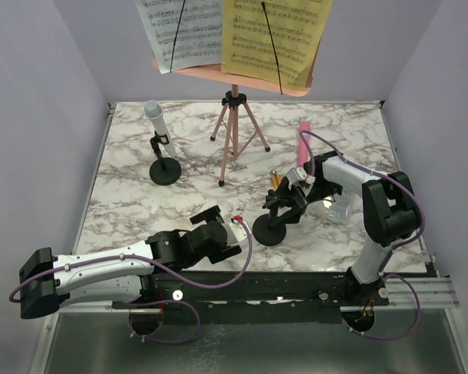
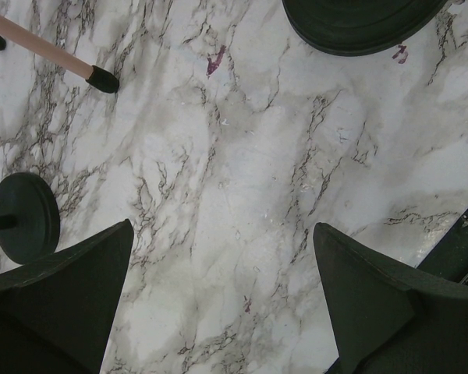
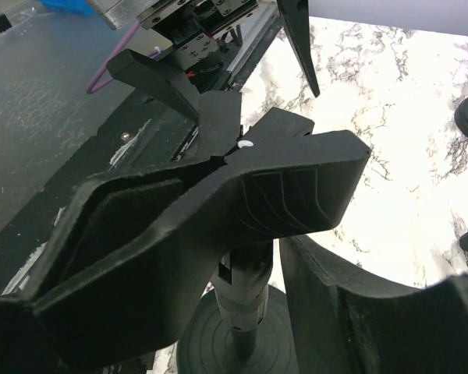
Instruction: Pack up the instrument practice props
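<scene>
The pink music rack [image 1: 214, 72] on its pink tripod [image 1: 234, 132] stands at the back and holds white pages [image 1: 183, 31] and yellow pages [image 1: 277, 35]. A grey-white microphone [image 1: 157, 121] sits in a black round-based mount [image 1: 164, 171] at the left. A pink microphone [image 1: 303, 144] lies by the right arm. My right gripper [image 1: 294, 193] straddles the clip [image 3: 242, 187] of the second mount [image 1: 270, 229], jaws part closed, with a gap beside its stem [image 3: 246, 312]. My left gripper [image 1: 218, 234] hangs open over bare marble [image 2: 222, 257], holding nothing.
A small yellow-and-black cutter [image 1: 274, 179] lies just behind the right gripper, and a clear plastic box [image 1: 335, 205] sits under the right arm. In the left wrist view a tripod foot [image 2: 101, 78] and two mount bases [image 2: 27, 218] [image 2: 359, 23] ring the open fingers.
</scene>
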Motion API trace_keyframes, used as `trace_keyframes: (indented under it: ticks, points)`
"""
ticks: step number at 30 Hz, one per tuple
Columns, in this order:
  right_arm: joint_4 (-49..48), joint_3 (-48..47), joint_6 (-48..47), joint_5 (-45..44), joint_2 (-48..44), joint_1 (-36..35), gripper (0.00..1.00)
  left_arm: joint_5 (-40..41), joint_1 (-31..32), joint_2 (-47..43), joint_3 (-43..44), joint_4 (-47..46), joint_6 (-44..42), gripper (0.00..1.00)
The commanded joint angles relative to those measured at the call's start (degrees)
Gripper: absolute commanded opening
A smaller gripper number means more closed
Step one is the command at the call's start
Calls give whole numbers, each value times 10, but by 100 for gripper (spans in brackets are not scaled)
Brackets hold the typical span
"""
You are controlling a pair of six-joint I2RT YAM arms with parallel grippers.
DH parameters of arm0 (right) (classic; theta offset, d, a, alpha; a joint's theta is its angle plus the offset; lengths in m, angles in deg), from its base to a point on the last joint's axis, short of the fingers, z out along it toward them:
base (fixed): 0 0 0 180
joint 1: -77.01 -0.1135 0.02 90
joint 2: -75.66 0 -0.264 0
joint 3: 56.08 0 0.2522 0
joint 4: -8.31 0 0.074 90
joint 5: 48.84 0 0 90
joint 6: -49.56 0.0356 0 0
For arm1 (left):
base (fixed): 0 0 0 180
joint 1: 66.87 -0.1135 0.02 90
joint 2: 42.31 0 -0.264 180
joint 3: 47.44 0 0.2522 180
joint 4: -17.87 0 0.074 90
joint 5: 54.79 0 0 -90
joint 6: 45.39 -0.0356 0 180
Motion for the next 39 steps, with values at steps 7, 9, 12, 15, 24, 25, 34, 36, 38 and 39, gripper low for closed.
trace_keyframes:
  ticks: [7,9,12,15,24,25,34,36,38,39]
  points:
    - [-12,-6,13,-12,4,-5,55,-12,-2,-2,11,2,5,99]
    - [-35,3,36,-16,-5,-5,54,-11,-2,-2,12,2,5,99]
    - [-57,12,60,-21,-15,-5,52,-11,-1,-2,11,2,5,99]
    - [-65,12,75,-23,-17,-5,48,-12,-2,-4,11,2,5,99]
    - [-119,27,147,-43,-54,-4,26,-11,-2,-4,11,2,5,99]
    - [-121,26,154,-44,-61,-4,21,-12,-2,-5,12,2,5,99]
    - [-168,13,341,-41,-150,-3,0,-15,-2,0,12,2,5,99]
    - [-182,18,369,-32,-170,5,0,-14,-2,4,11,2,5,99]
    - [-201,23,395,-10,-186,25,0,-12,-3,7,11,2,5,99]
    - [-211,26,412,4,-193,38,0,-13,-3,8,12,2,5,99]
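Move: The right hand's half-open fingers are already around the clamp head of the black stand; the stand's middle lies about 7 cm below this hand, with no real offset forward or sideways. On the table some 15 cm below the hand, the yellow cutter lies about 15 cm ahead and 2 cm to the right, and the clear plastic box about 12 cm ahead and 20 cm to the right. From the left hand the stand is some 13 cm to the right, 3 cm ahead and 3 cm lower. The right hand settles barely 1 cm lower at the black stand's head while its fingers go on closing, until they pinch the head and stop about a quarter open. Then it quickly raises the stand, ending some 3.5 cm above where the hand began, while drawing about 1 cm back and 1 cm to the right and rolling its left side down by roughly 5 degrees. ##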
